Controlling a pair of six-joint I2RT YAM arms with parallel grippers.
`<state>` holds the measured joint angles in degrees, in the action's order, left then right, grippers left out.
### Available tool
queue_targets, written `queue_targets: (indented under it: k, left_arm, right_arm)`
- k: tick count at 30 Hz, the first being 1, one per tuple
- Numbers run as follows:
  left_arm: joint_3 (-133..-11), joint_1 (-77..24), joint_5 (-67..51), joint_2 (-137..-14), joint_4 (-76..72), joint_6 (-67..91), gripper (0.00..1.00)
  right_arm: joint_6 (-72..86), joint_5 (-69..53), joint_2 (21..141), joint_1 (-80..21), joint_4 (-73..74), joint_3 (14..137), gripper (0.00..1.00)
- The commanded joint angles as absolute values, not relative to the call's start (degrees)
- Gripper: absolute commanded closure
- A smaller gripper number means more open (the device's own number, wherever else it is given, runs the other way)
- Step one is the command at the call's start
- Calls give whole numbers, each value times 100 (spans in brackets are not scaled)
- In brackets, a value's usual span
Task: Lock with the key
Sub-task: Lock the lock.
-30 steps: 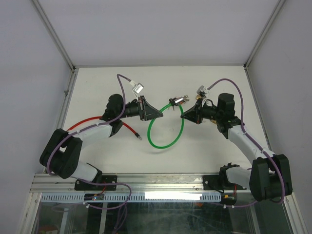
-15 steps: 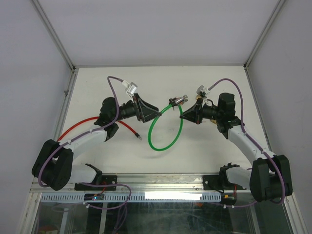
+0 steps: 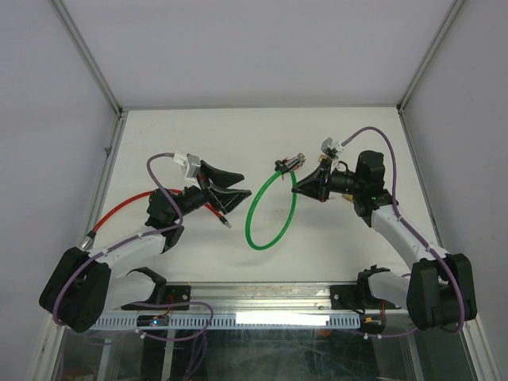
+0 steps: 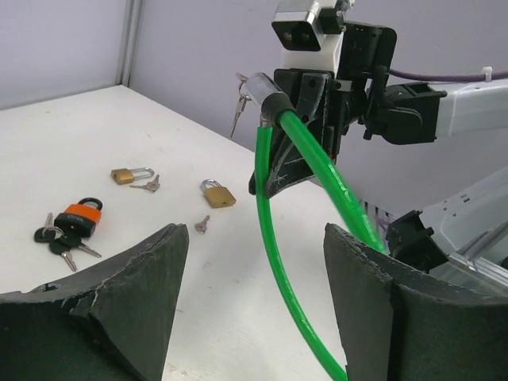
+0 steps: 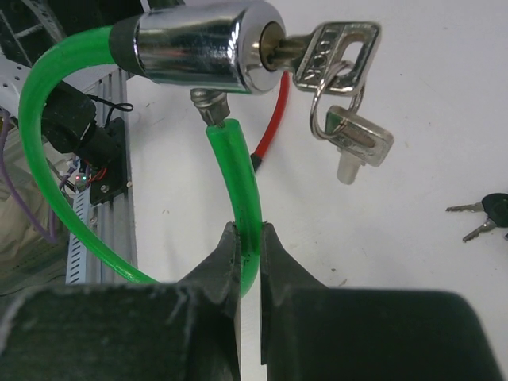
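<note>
My right gripper (image 5: 248, 234) is shut on the green cable lock (image 5: 234, 159) just below its metal end pin (image 5: 206, 103). The pin sits against the underside of the chrome lock cylinder (image 5: 198, 48). A key (image 5: 329, 48) is in the cylinder's face, and a second key (image 5: 357, 147) hangs from its ring. In the top view the green cable lock (image 3: 249, 216) hangs as a loop from the right gripper (image 3: 300, 189). My left gripper (image 3: 241, 184) stands open to the left of the loop, apart from it. In the left wrist view the green cable lock (image 4: 274, 262) runs between and beyond the open left gripper (image 4: 252, 232).
A red cable (image 3: 127, 205) lies on the table under the left arm. An orange padlock with black keys (image 4: 78, 214), two brass padlocks (image 4: 131, 174) (image 4: 216, 194) and a small loose key (image 4: 202, 225) lie on the table behind the green loop.
My left gripper has opened and drawn back to the left, away from the green cable. The loop has shifted slightly. The right gripper has kept its grip and place.
</note>
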<state>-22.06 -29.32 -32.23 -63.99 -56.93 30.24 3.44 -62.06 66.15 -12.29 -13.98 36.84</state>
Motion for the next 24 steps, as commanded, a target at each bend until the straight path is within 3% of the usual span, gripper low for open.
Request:
queue_targets:
  k: [1, 8, 20, 24]
  left_arm:
    - [-2246, -2971, -3553, -7002, -7154, 2889, 32]
    - [-2709, -3251, -4102, -8492, -9025, 3193, 41]
    - [-3518, -3746, -4140, -9327, -9147, 2955, 48]
    - [-3360, -3742, -3422, -9302, -9164, 2878, 51]
  right_arm:
    - [937, -6713, 6324, -1255, -2397, 3657, 100]
    - [1266, -6919, 6311, -1254, -2955, 3518, 100]
    - [1299, -6894, 6291, -1252, -3045, 3495, 100]
    - [1290, -6867, 6259, -1233, -3029, 3498, 100]
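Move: The silver lock cylinder, key already in it, hangs about 13 cm to the left hand's right, some 5 cm farther out and roughly 2 cm higher. Its key sticks out about 4 cm beyond the cylinder's middle and 2 cm farther right. The green cable in the right fingers lies about 7 cm under the cylinder. From the right hand, the cylinder is about 7 cm straight above and the key some 4 cm ahead of that. Rightward by about 8 cm, dipping some 2 cm on the way, the left hand comes in towards the lock cylinder and the cable just under it, turning about 15 degrees clockwise while its fingers narrow partway without gripping. The right hand keeps its pinch on the cable and brings it up and back, about 2 cm each way, then holds. ##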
